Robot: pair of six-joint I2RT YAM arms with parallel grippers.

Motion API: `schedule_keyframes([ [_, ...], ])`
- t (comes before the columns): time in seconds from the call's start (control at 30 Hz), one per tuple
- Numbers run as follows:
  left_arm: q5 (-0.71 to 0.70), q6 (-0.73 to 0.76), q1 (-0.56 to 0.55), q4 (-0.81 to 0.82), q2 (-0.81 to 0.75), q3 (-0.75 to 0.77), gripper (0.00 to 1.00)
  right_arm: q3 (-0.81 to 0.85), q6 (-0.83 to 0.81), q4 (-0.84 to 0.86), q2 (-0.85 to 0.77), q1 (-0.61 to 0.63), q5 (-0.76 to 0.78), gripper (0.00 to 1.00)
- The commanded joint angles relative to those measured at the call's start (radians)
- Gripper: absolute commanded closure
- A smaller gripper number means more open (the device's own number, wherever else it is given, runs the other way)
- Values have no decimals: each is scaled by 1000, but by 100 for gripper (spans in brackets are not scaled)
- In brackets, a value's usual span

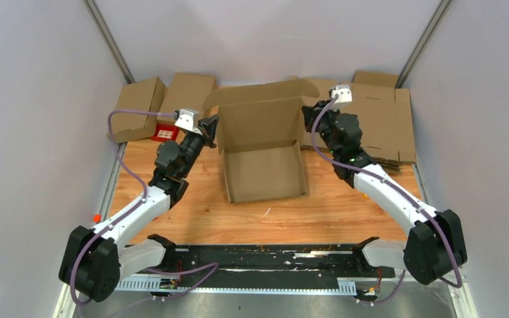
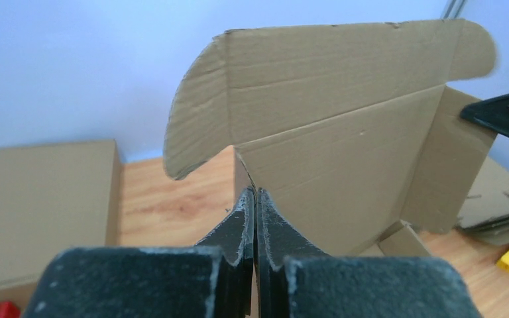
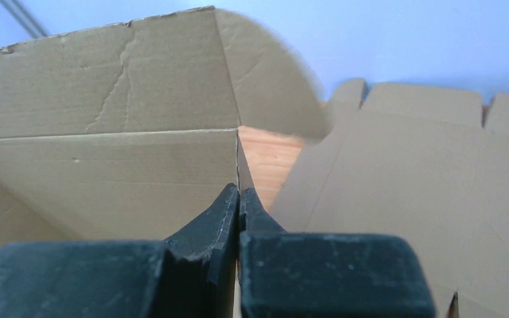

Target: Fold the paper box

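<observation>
The paper box (image 1: 262,142) stands half-formed in the middle of the wooden table, its tray open upward and its lid panel upright at the back with rounded side flaps. My left gripper (image 1: 213,126) is shut on the box's left side wall near the back left corner. In the left wrist view the wall's thin edge runs between the closed fingertips of that gripper (image 2: 255,192), with the box (image 2: 331,152) beyond. My right gripper (image 1: 305,116) is shut on the right side wall at the back right corner. The right wrist view shows the right gripper (image 3: 238,191) pinching the box (image 3: 106,165) wall edge-on.
A stack of flat cardboard blanks (image 1: 384,126) lies at the back right. Two folded boxes (image 1: 138,106) (image 1: 187,93) and a red item (image 1: 166,133) sit at the back left. A black rail (image 1: 258,258) runs along the near edge. Walls enclose three sides.
</observation>
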Motion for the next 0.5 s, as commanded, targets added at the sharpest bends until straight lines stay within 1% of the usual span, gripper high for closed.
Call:
schedule_keyframes([
  [0.0, -134, 90, -111, 176, 40, -80, 100, -61, -59, 209, 71, 146, 284, 100],
  [0.1, -180, 84, -127, 304, 51, -160, 100, -81, -96, 279, 111, 223, 408, 100],
  [0.17, -194, 77, -132, 343, 55, -200, 100, -102, -113, 333, 127, 251, 439, 100],
  [0.37, -258, 47, -194, 439, 60, -320, 100, -215, -118, 409, 93, 260, 395, 100],
  [0.47, -294, 28, -229, 417, 50, -339, 100, -267, -118, 416, 60, 260, 375, 100],
])
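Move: Both shut hands already hold the upright lid of the raised paper box near its upper side corners, with the open tray hanging below. The tray's middle is about 18 cm below both: 8 cm back and 13 cm right of the left hand, 10 cm back and 11 cm left of the right. On the table some 26 cm down, a red case is 8 cm ahead and 19 cm left of the left hand; flat cardboard sheets are 12 cm ahead and 22 cm right of the right hand. Keeping their pinch on the lid's two side corners, both hands bring the paper box down together by about 7 cm towards the table, nearly all of it early on, the right hand also shifting some 2 cm left. Then they ease back towards the robot, the left by nearly 3 cm and the right by about half that, while the right wrist turns clockwise some 10 degrees and the left a little less the other way. ##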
